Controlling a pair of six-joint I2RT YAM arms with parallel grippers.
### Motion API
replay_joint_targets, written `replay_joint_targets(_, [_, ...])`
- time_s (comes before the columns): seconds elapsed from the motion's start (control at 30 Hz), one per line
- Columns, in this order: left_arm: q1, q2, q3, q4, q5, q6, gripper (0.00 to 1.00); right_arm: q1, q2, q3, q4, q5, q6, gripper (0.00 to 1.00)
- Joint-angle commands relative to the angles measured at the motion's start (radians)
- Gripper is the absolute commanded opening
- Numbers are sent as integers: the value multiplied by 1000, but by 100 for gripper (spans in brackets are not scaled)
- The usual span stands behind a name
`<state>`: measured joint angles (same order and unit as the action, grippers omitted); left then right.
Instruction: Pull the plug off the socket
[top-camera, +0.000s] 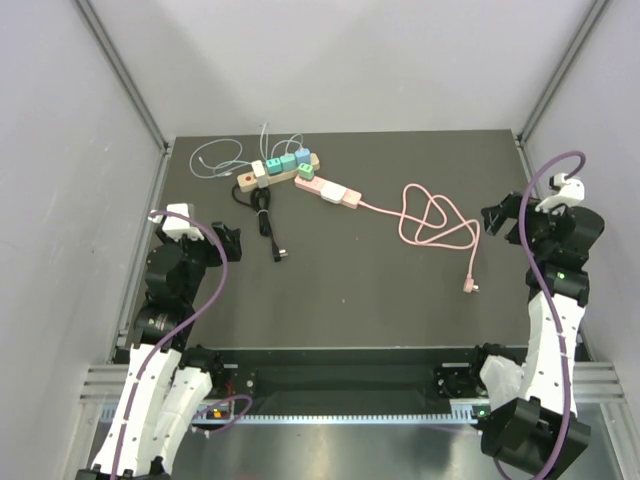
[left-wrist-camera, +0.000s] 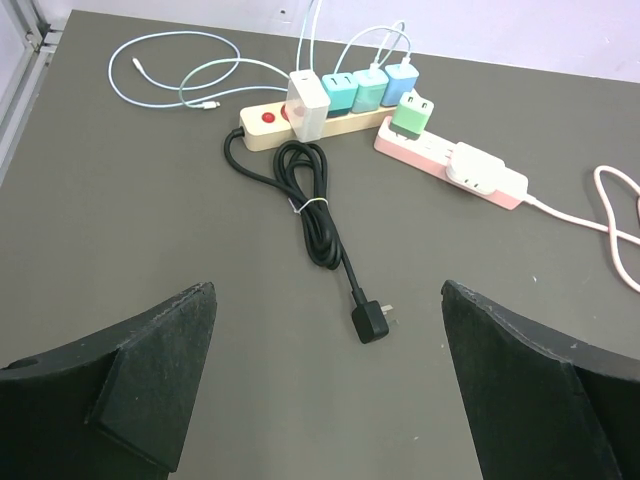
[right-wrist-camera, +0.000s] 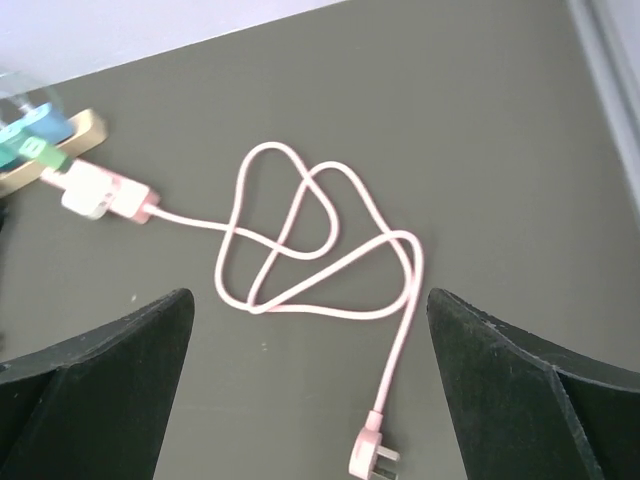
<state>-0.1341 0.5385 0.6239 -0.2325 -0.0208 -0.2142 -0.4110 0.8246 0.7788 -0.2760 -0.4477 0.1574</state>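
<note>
A beige socket strip (left-wrist-camera: 262, 130) lies at the back of the table with a white plug (left-wrist-camera: 307, 103), two teal plugs (left-wrist-camera: 339, 92) and a blue plug (left-wrist-camera: 401, 83) seated in it. Touching its right end is a pink socket strip (left-wrist-camera: 420, 150) carrying a green plug (left-wrist-camera: 411, 115) and a white adapter (left-wrist-camera: 480, 168). My left gripper (left-wrist-camera: 328, 290) hangs open well short of both strips, at the left side (top-camera: 228, 243). At the right side my right gripper (top-camera: 500, 215) is open too, with nothing between its fingers (right-wrist-camera: 308, 295).
A bundled black cord (left-wrist-camera: 312, 205) runs from the beige strip to a loose black plug (left-wrist-camera: 370, 320). The pink strip's looped cord (right-wrist-camera: 320, 250) ends in a loose pink plug (right-wrist-camera: 368, 458). Thin pale-blue cables (left-wrist-camera: 170, 80) curl at the back left. Grey walls enclose the table.
</note>
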Motion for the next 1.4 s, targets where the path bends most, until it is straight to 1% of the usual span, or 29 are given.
replay_joint_targets(0.0, [-7, -11, -7, 50, -14, 6, 99, -12, -21, -19, 82, -162, -48, 100])
replay_joint_targets(0.13, [-10, -12, -9, 50, -15, 7, 99, -5, -22, -96, 155, -376, -151, 100])
replay_joint_targets(0.17, [-10, -12, -7, 48, -14, 7, 99, 1, -16, -101, 153, -476, -218, 100])
replay_joint_targets(0.2, [-10, -11, -7, 50, -14, 7, 99, 20, 1, -95, 137, -524, -342, 100])
replay_joint_targets(0.23, [-10, -11, -9, 50, -14, 7, 99, 32, 14, -60, 91, -567, -420, 100])
replay_joint_targets(0.27, [-10, -11, -9, 51, -13, 7, 99, 52, 28, -34, -13, -606, -500, 100])
replay_joint_targets(0.3, [-10, -12, -9, 51, -13, 7, 99, 99, 68, -1, -100, -609, -692, 100])
replay_joint_targets(0.33, [-12, -14, -9, 51, -13, 7, 99, 135, 91, 63, -164, -594, -755, 100])
replay_joint_targets(0.37, [-12, -12, -9, 51, -13, 7, 99, 171, 114, 88, -217, -530, -798, 100])
replay_joint_targets(0.4, [-12, -12, -9, 53, -13, 7, 99, 251, 166, 112, -233, -495, -882, 100])
replay_joint_targets(0.47, [-12, -12, -9, 53, -18, 10, 99, 335, 227, 171, -244, -373, -939, 100])
replay_joint_targets(0.53, [-12, -12, -7, 51, -21, 10, 99, 457, 342, 239, -258, -306, -1034, 100])
replay_joint_targets(0.57, [-12, -11, -9, 50, -22, 10, 99, 486, 381, 266, -268, -295, -1062, 100])
replay_joint_targets(0.6, [-12, -11, -7, 50, -24, 12, 99, 538, 474, 293, -270, -283, -1108, 100])
replay_joint_targets(0.67, [-13, -11, -9, 50, -27, 15, 99, 587, 569, 391, -270, -221, -1133, 100])
replay_joint_targets(0.7, [-12, -9, -9, 50, -28, 15, 99, 630, 669, 430, -272, -198, -1145, 100])
replay_joint_targets(0.77, [-10, -9, -10, 48, -33, 16, 99, 666, 775, 558, -285, -135, -1150, 100])
replay_joint_targets(0.8, [-12, -5, -9, 47, -33, 16, 99, 696, 877, 653, -307, -122, -1148, 100])
replay_joint_targets(0.83, [-12, -5, -9, 48, -34, 18, 99, 712, 928, 703, -316, -94, -1145, 100])
replay_joint_targets(0.87, [-10, -3, -9, 48, -34, 19, 99, 724, 977, 750, -319, -74, -1135, 100])
replay_joint_targets(0.9, [-10, -2, -9, 48, -37, 21, 99, 748, 1071, 795, -319, -56, -1109, 100])
replay_joint_targets(0.93, [-10, 0, -9, 50, -38, 19, 99, 759, 1112, 883, -322, -16, -1096, 100])
replay_joint_targets(0.97, [-10, 0, -9, 50, -39, 22, 99, 768, 1158, 930, -322, 9, -1081, 100])
replay_joint_targets(1.0, [-10, 6, -10, 48, -41, 22, 99, 785, 1244, 977, -327, 35, -1043, 99])
replay_joint_targets(1.03, [-10, 8, -9, 50, -41, 22, 99, 791, 1287, 1082, -353, 75, -1027, 100])
replay_joint_targets(1.07, [-10, 11, -9, 48, -41, 24, 99, 796, 1330, 1138, -380, 78, -1018, 99])
replay_joint_targets(1.1, [-10, 15, -7, 50, -39, 24, 99, 801, 1407, 1239, -399, 78, -1001, 100])
replay_joint_targets(1.2, [-10, 23, -9, 51, -38, 26, 99, 819, 1491, 1318, -420, 64, -995, 100])
replay_joint_targets(1.37, [-10, 34, -9, 51, -39, 29, 99, 841, 1548, 1343, -397, 83, -998, 100])
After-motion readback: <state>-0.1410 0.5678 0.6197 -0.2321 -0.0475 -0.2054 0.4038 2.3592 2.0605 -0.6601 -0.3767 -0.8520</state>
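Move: The white plug on the pink strip lies from the right hand about 22 cm ahead, 34 cm to the left and 22 cm down. On the same strip the green plug sits some 7 cm farther left and 4 cm farther out than it. The looped pink cord lies roughly 16 cm ahead of the right hand and 8 cm left. From the left hand the white plug is about 25 cm ahead, 21 cm right. The open right hand sweeps some 30 cm left, then also forward and down, turning towards the white plug. ##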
